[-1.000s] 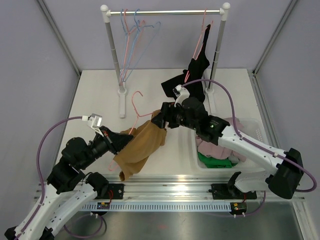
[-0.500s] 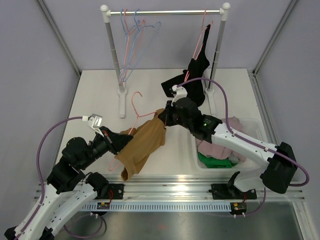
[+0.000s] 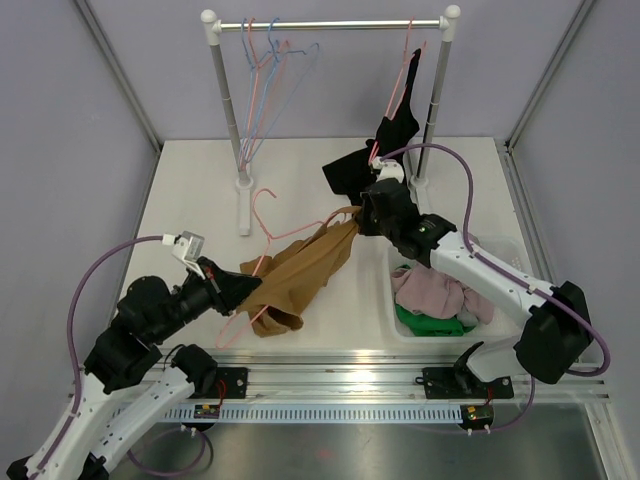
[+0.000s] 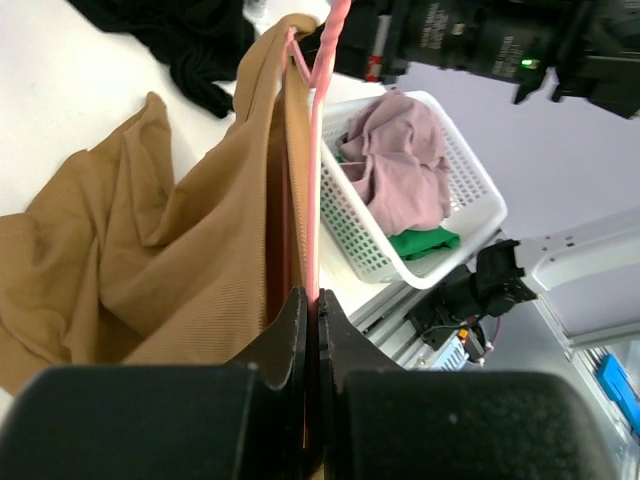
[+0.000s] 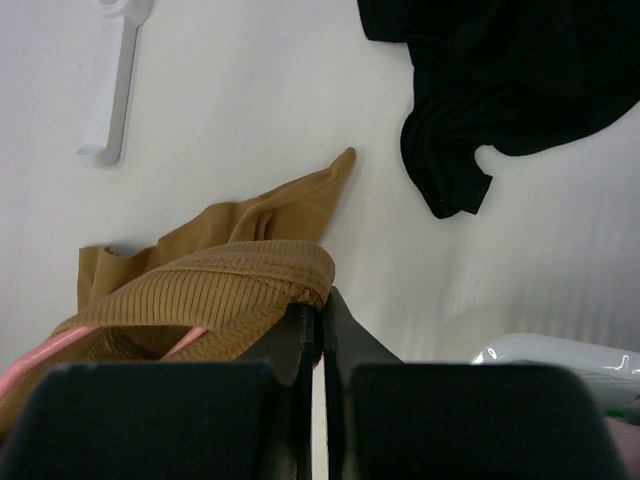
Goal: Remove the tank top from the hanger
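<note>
The brown ribbed tank top (image 3: 300,275) hangs stretched between my two grippers above the table's middle. It is still threaded on the pink wire hanger (image 3: 263,212), whose hook points toward the back. My left gripper (image 3: 243,288) is shut on the hanger's wire (image 4: 315,150) partway along one arm. In the left wrist view the tank top (image 4: 200,230) drapes to the left of my left gripper (image 4: 312,300). My right gripper (image 3: 355,215) is shut on the tank top's ribbed strap (image 5: 220,285), pinched at the tips of the right gripper (image 5: 320,305). A bit of pink hanger (image 5: 40,365) shows under the strap.
A clothes rack (image 3: 330,23) at the back carries several empty hangers (image 3: 265,70) and a black garment (image 3: 395,135) on a pink hanger, its hem lying on the table (image 5: 500,80). A white basket (image 3: 510,262) with pink and green clothes stands right of the tank top.
My right gripper has shut on the tank top's strap and pulled it back and right, so the cloth is now drawn taut. The left gripper still holds the hanger, which has shifted slightly.
</note>
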`<state>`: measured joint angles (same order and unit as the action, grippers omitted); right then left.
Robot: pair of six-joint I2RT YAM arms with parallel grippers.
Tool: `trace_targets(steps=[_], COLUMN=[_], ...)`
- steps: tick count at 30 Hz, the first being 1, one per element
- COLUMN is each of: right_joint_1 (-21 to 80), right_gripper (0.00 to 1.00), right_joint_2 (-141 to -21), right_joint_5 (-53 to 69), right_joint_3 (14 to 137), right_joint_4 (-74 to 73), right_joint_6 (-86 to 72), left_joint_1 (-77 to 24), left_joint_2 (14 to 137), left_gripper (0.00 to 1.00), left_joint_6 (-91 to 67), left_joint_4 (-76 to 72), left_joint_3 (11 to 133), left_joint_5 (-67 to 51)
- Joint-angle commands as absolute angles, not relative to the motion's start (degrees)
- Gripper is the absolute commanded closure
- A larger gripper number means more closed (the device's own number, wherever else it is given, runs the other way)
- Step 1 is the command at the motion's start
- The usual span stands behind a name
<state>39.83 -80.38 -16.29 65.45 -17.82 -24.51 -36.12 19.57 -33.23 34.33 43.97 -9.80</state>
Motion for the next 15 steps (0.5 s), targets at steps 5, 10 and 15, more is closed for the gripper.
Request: trace_targets(steps=[5, 10, 15], right_joint_1=[37.7, 37.7, 37.3], right_gripper=[1.0, 1.0, 1.0], right_joint_2=[-75.6, -67.6, -63.8], right_joint_5=[-5.7, 8.9, 3.4], right_joint_3=[63.9, 61.3, 64.1], right_joint_4=[-16.5, -13.3, -19.3], right_joint_6=[-22.1, -25.0, -24.3], left_joint_1=[-36.3, -36.3, -36.3], left_joint_2=[17.7, 21.2, 25.1], left_gripper=[1.0, 1.0, 1.0], left_joint_6=[-33.7, -34.9, -36.4], left_joint_4=[26.8, 16.3, 6.6], left_joint_3=[48.8, 48.8, 48.1], left_joint_5=[-16.4, -22.3, -26.0])
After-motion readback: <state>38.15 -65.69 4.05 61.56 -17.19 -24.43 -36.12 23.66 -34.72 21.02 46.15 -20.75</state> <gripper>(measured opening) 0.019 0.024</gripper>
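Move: The left gripper holds the pink hanger by its near shoulder; the brown strap is roughly 14 cm ahead and 21 cm to its right, a little lower, and the hanger neck about 9 cm ahead and 2 cm right. The right gripper pinches that strap, with the hanger's far shoulder some 4 cm to its left. From the right gripper, the black garment hangs about 13 cm ahead and 4 cm right; the basket lies 12 cm back, 25 cm right and 20 cm below. Keep both grippers shut and ease the strap back towards the left hand: draw the right gripper back about 6 cm, then lift it some 7 cm as it goes, turning it counter-clockwise with its left side rising. Raise the left gripper with the hanger alongside, about 6 cm, swinging right late and turning clockwise with its fingertips tipping up. ##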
